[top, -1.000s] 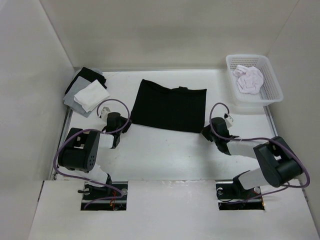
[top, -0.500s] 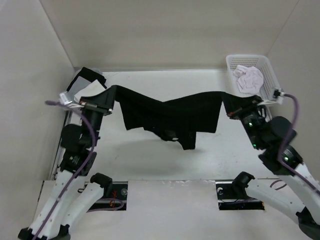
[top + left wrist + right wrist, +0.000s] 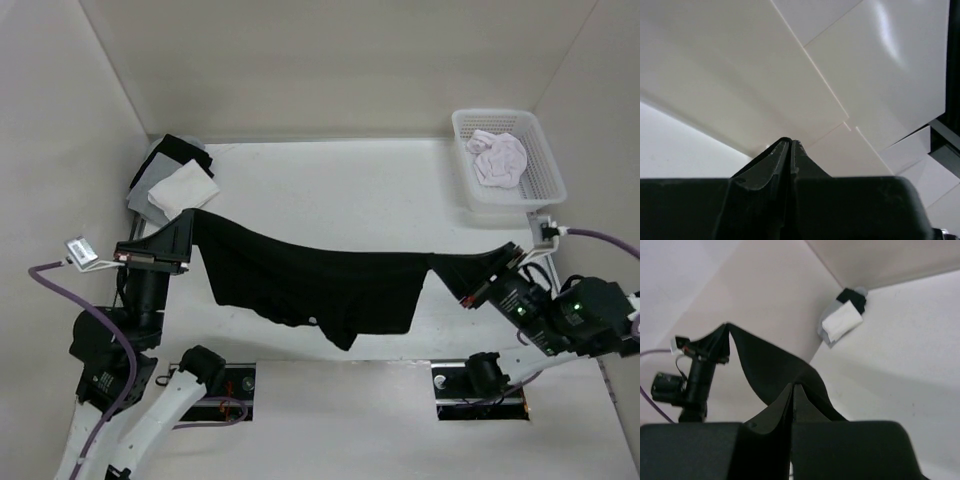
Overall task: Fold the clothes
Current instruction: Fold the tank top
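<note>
The clothes, one plain black shirt (image 3: 320, 285), hang stretched in the air between my two grippers, sagging in the middle above the white table (image 3: 350, 190). My left gripper (image 3: 180, 245) is shut on the shirt's left end, and my right gripper (image 3: 470, 285) is shut on its right end. In the right wrist view the right gripper (image 3: 792, 386) has its jaws pressed together on the shirt (image 3: 770, 370), which runs off to the left gripper (image 3: 715, 347). In the left wrist view the left gripper (image 3: 790, 141) is shut, facing the walls, and a bit of the black fabric shows at its tips.
A white basket (image 3: 540, 185) at the back right holds a pale pinkish garment (image 3: 498, 160). A stack of small white, grey and black cloth squares (image 3: 172, 185) lies at the back left. White walls enclose the table on three sides.
A second ago the shirt lay flat on the table. Both grippers have lifted it by its ends, then carried it toward the near edge, still shut on it.
</note>
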Controlling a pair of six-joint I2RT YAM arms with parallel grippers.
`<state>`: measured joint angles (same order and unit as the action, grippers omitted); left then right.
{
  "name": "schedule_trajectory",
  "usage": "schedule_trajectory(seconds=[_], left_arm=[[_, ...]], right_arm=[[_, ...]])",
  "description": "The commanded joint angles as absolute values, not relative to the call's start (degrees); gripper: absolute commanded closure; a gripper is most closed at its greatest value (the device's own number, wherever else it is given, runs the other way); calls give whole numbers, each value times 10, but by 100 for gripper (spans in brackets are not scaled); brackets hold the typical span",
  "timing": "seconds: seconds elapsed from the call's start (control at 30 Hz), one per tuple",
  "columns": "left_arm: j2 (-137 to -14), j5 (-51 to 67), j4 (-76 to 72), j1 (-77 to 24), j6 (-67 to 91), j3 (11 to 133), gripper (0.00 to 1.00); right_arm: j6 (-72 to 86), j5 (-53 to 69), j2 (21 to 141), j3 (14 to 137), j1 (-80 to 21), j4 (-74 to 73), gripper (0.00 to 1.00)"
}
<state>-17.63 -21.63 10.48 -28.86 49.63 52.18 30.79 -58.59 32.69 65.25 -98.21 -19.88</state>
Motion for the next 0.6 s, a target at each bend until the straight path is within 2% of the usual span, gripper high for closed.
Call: schedule_trajectory(seconds=[0.0,0.1,0.17,0.23,0.3,0.4,0.47,0.57], left_arm=[[-173,-223,165,-282,484,491,100],[-187,-228,177,-282,495,419,100],[-214,-239,166,-276,503,374,100],[-263,-244,126,-257,505,347,100],[-318,-243,68,-238,499,336,100],[-414,-238,-19,-206,496,339,100],[-509,-233,-90,-189,498,351,100],[-674,-233,-179,-178,501,398,100]], right_arm=[[297,-719,320,610,-1048,-187,100],[329,-696,282,543,-991,-180,99],[351,-634,272,513,-910,-187,99],[375,-508,288,493,-763,-199,99],[391,-324,337,469,-582,-188,100],[398,-63,444,395,-311,-45,100],[400,-11,536,378,-229,46,100],[397,4,685,421,-189,117,100]])
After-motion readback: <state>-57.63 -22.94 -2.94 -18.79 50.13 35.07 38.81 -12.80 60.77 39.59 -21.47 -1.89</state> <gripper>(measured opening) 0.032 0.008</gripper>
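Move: Both hands hold the tank top's edge high up. The bare table where it is being laid is centred some 14 cm ahead, 17 cm right and 44 cm below the left hand; from the right hand it is roughly 19 cm ahead, 11 cm left and 43 cm below. The folded pile sits about 37 cm ahead and 13 cm left of the left hand; the white basket some 44 cm ahead and 23 cm right of the right hand, both down on the table. Both hands, still gripping, swing the tank top down about 27 cm and forward some 20, fingers tipping down. ##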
